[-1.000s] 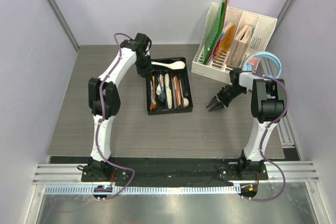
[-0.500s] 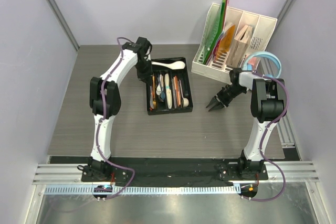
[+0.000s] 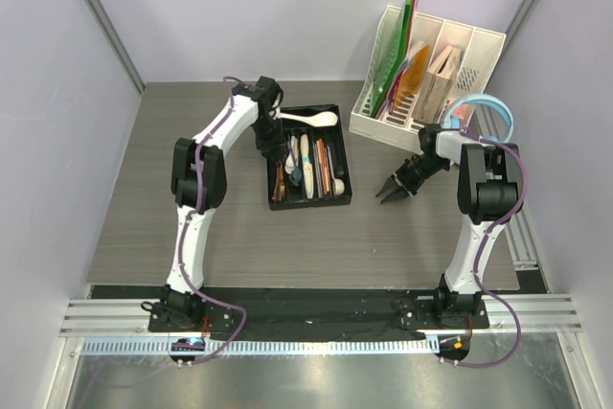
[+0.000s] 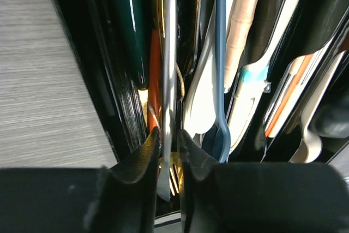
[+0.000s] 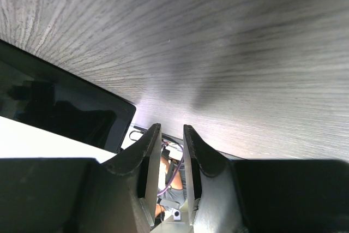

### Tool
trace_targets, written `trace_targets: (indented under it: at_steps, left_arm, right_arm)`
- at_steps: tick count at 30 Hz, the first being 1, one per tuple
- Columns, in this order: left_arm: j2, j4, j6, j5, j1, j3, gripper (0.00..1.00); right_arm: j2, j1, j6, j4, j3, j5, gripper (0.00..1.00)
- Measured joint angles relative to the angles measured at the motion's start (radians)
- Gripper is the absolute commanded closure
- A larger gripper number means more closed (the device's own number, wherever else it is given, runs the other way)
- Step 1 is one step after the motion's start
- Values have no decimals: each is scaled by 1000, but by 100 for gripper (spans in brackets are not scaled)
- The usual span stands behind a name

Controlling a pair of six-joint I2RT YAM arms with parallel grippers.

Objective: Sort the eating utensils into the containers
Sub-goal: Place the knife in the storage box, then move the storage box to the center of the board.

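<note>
The black tray sits mid-table, its long compartments filled with utensils. A white ceramic spoon lies across its far end. My left gripper reaches down into the leftmost compartment. In the left wrist view its fingers stand narrowly apart, open, on either side of a steel utensil that lies over an orange piece and a gold fork. Neighbouring slots hold white spoons and a blue handle. My right gripper hovers right of the tray, open a little and holding nothing.
A white slotted file organiser with folders stands at the back right. Light-blue headphones lie behind the right arm. Purple walls close in both sides. Bare wood-grain tabletop spreads left and in front of the tray.
My left gripper has moved slightly nearer, from the tray's far left corner down into its leftmost compartment, and its jaws have parted from the steel utensil. The right arm has not moved.
</note>
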Motion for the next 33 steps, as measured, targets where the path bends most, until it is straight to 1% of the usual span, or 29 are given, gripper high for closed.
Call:
trace_targets:
  at_steps: [4, 10, 12, 16, 19, 21, 24, 26, 30, 33]
  left_arm:
    - [0, -7, 0, -24, -13, 0, 66]
    - [-19, 7, 0, -94, -26, -15, 65]
    - [-56, 29, -4, -111, -24, -44, 65]
    - [-151, 74, -19, -131, -21, -59, 56]
    - [-239, 109, -39, -159, -18, -58, 56]
    - [-304, 118, -57, -185, -13, -58, 58]
    - [-366, 117, -81, -205, 7, -57, 59]
    - [-393, 123, -91, -215, 30, -75, 59]
    - [-412, 129, -106, -225, 71, -153, 59]
    - [-412, 135, -106, -216, 86, -211, 59]
  right_arm:
    - [0, 0, 0, 0, 0, 0, 71]
    - [0, 0, 0, 0, 0, 0, 71]
    - [0, 0, 0, 0, 0, 0, 71]
    - [-2, 0, 0, -1, 0, 2, 71]
    - [-2, 6, -2, -19, 13, 18, 70]
    - [0, 18, -5, -71, 37, 40, 69]
    - [-1, 51, -16, -156, 126, 74, 68]
    - [-1, 80, -34, -210, 221, 92, 68]
    - [-2, 159, -81, -313, 450, 151, 66]
    - [0, 249, -133, -386, 662, 227, 66]
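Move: The left hand is down in the storage box's leftmost compartment, its fingertips around the knife, whose middle lies about 3 cm ahead and 1 cm below. The box's middle is some 7 cm to its right and 1 cm ahead. The blue ladle is about 4 cm right and 1 cm back; the white spatula is 12 cm ahead and 6 cm right. From the right hand the knife is roughly 12 cm ahead and 26 cm left, the box's middle 11 ahead and 19 left. Staying low in the compartment at first, the left hand spreads its fingers further and lets go of the knife, then climbs quickly out of the box by some 15 cm, fingers tilting forward about 20 degrees. It swings left off the box, sinking a little at the end. Late on, the right hand rises about 13 cm, shifting forward and left towards the box, fingers still partly open. ##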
